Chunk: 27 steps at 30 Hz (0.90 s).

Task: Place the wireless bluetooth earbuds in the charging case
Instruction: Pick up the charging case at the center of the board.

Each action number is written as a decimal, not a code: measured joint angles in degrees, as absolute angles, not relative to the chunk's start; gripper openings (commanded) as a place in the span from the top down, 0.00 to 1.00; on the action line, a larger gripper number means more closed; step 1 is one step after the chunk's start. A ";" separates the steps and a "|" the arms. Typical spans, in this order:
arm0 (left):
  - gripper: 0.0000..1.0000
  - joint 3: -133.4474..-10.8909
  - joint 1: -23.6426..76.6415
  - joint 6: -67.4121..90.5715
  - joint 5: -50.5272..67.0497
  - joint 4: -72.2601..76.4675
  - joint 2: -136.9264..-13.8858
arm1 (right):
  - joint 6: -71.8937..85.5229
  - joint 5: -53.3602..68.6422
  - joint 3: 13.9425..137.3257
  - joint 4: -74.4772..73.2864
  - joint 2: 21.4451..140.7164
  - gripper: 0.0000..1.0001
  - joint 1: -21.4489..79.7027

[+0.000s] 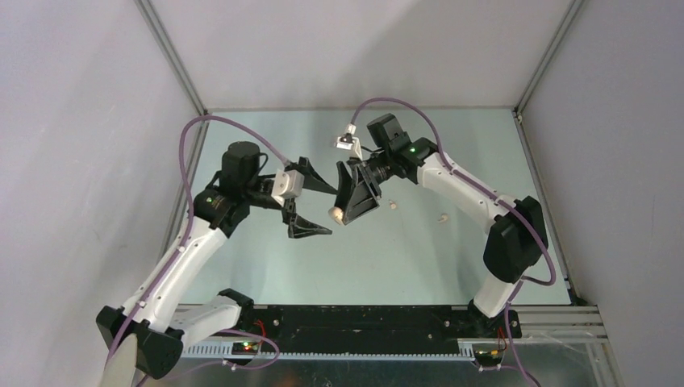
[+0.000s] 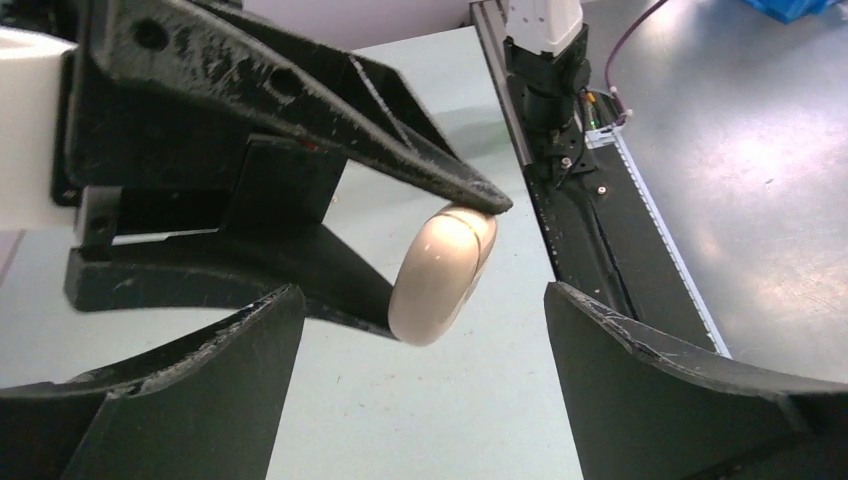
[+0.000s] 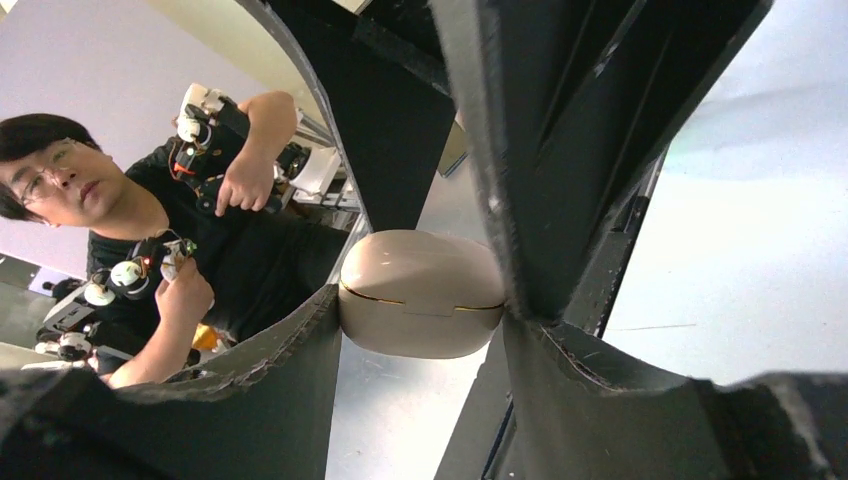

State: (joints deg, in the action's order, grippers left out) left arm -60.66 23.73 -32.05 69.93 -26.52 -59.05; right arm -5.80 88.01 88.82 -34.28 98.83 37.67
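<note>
An off-white oval charging case (image 3: 425, 295), its lid closed along a thin seam, hangs above the table with my right gripper (image 3: 420, 305) shut on its two ends. Seen from above, the case (image 1: 333, 213) sits at the tip of the right gripper (image 1: 348, 201). My left gripper (image 1: 329, 210) faces it from the left, wide open, one finger on each side of the case without touching it. In the left wrist view the case (image 2: 440, 275) lies just ahead of the open left gripper (image 2: 422, 300). Two off-white earbuds (image 1: 394, 205) (image 1: 443, 217) lie on the table right of the case.
The pale green table (image 1: 387, 258) is walled by grey panels on the left, back and right. A black rail (image 1: 355, 326) with both arm bases runs along the near edge. A person (image 3: 150, 250) shows in the background of the right wrist view.
</note>
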 measured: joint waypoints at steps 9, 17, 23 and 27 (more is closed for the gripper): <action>0.31 -60.31 26.26 -33.52 71.22 -28.51 -60.31 | -3.81 88.05 88.82 -32.45 99.63 0.49 37.67; 0.51 -60.23 26.92 -34.48 71.40 -28.36 -60.90 | -2.96 88.82 88.79 -32.69 99.85 0.49 38.20; 0.62 -60.20 27.14 -34.50 71.46 -28.01 -61.12 | -2.92 89.01 88.79 -32.73 99.85 0.49 38.15; 0.83 -60.20 27.14 -34.57 71.90 -27.53 -61.32 | -2.09 89.58 88.79 -33.06 99.98 0.48 38.24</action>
State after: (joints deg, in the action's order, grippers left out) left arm -60.20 27.14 -34.57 71.90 -27.53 -61.32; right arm -2.09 89.58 88.79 -33.06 99.98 38.24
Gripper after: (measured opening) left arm 0.334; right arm 0.591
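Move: The white charging case is held up in the right gripper's fingertips, roughly 2 cm to the right of the left hand, 1 cm back and 1 cm below it. The nearer white earbud lies on the table about 21 cm ahead of the left hand, 15 cm to its right and 29 cm below; the other lies some 18 cm ahead and 28 cm right. From the right hand, the case sits in its grip, about 1 cm back and 1 cm left. Bring the open left gripper about 2 cm back, right and down, turning it some 5 degrees clockwise, so its fingers straddle the free part of the white case. Close them from wide open to about a third, pinching the case's sides beside the right fingertips. Keep the right gripper nearly still, holding the case the whole time. ##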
